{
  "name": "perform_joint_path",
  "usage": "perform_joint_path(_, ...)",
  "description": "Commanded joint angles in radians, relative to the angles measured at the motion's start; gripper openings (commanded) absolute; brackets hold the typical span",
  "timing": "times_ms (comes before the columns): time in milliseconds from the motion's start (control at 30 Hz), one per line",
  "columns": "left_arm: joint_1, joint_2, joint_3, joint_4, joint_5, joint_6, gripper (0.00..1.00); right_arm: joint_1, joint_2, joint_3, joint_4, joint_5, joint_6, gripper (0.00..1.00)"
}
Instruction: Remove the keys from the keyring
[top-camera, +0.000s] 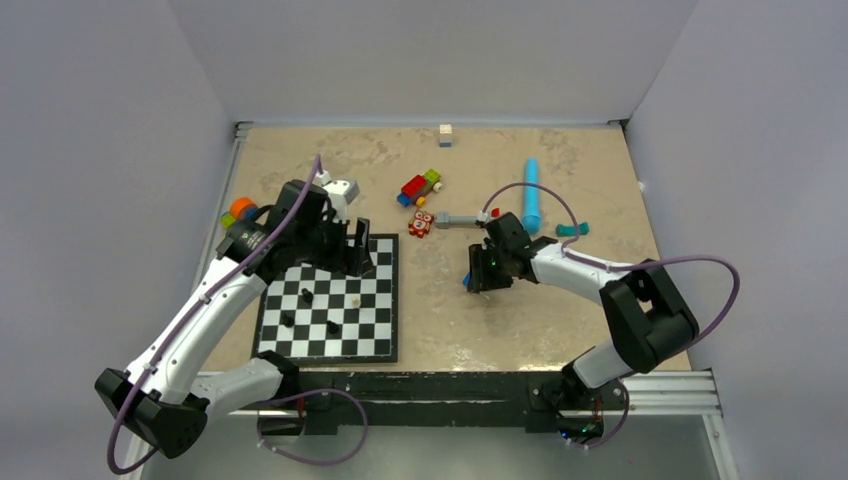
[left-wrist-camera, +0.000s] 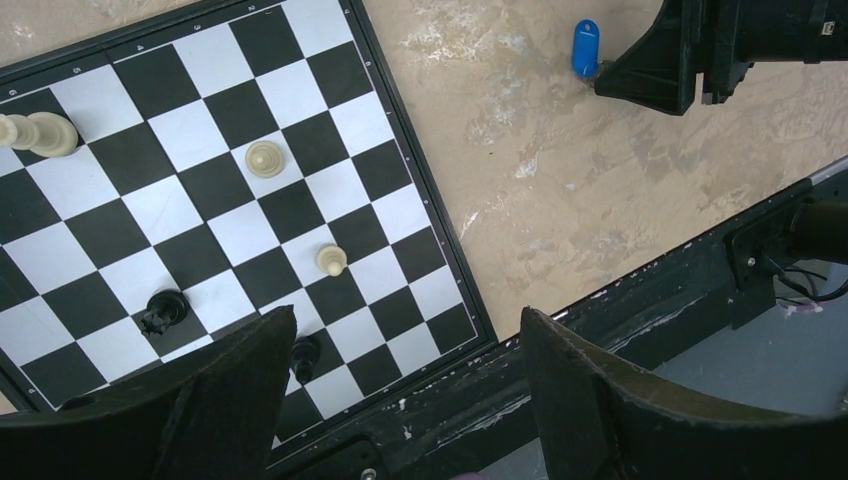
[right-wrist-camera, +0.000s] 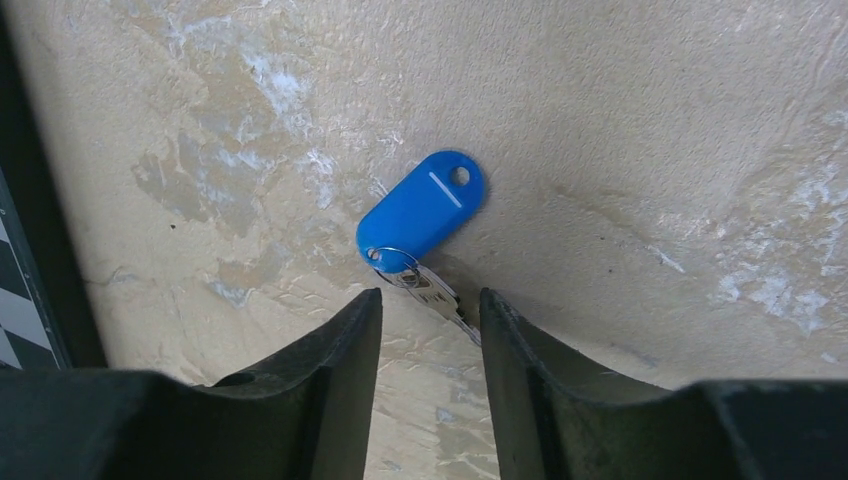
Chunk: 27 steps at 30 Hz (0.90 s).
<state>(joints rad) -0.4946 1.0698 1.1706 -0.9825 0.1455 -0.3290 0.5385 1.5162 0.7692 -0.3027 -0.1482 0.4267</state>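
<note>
The keyring (right-wrist-camera: 420, 212) is a blue oblong tag lying flat on the beige table, with a thin metal ring at its near end. The keys (right-wrist-camera: 440, 298) are small and silvery, and they trail from that ring toward me. My right gripper (right-wrist-camera: 431, 293) hangs just above them, its jaws part open. The key tip reaches the inner edge of the right finger (right-wrist-camera: 500, 330); nothing is gripped. From the left wrist view the tag (left-wrist-camera: 585, 48) shows beside the right gripper (left-wrist-camera: 660, 70). My left gripper (left-wrist-camera: 407, 315) stands wide open and empty over the chessboard's far side.
The chessboard (top-camera: 377, 320) carries a few pawns and lies to the left of the keyring. Behind the right gripper are a light-blue cylinder (top-camera: 530, 193), a grey bar with a red end (top-camera: 462, 218), a block car (top-camera: 419, 187) and a teal piece (top-camera: 572, 229).
</note>
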Motion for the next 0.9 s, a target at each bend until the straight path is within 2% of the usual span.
perform_joint_path(0,-0.009,-0.003,0.031,0.012,-0.004,0.006,0.85,0.003,-0.001,0.005,0.001,-0.016,-0.011,0.42)
perform_joint_path(333,-0.013,0.015,0.036,0.027,0.001,-0.002,0.84,0.005,0.006,0.013,-0.007,-0.039,-0.029,0.24)
perform_joint_path(600,-0.018,0.019,0.046,0.025,0.0,-0.005,0.84,0.005,0.0,0.017,-0.009,-0.054,-0.036,0.0)
perform_joint_path(867,-0.02,0.008,0.078,-0.002,0.019,0.013,0.84,0.006,-0.083,0.036,-0.045,-0.087,-0.033,0.0)
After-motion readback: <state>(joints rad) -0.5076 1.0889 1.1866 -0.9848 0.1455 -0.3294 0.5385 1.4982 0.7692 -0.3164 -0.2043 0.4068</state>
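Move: The keys lie almost between the right hand's open fingertips, at most 1 cm below the hand point; their blue tag is about 3 cm ahead and 1 cm left. The grey-and-red bolt lies some 14 cm ahead and 2 cm left, the owl toy 13 cm ahead and 11 cm left. From the left hand, the keys are roughly 23 cm right, 3 cm ahead and 20 cm below. The right fingers close from half open, pinching the keys beside the tag while easing about 1 cm back-left. ##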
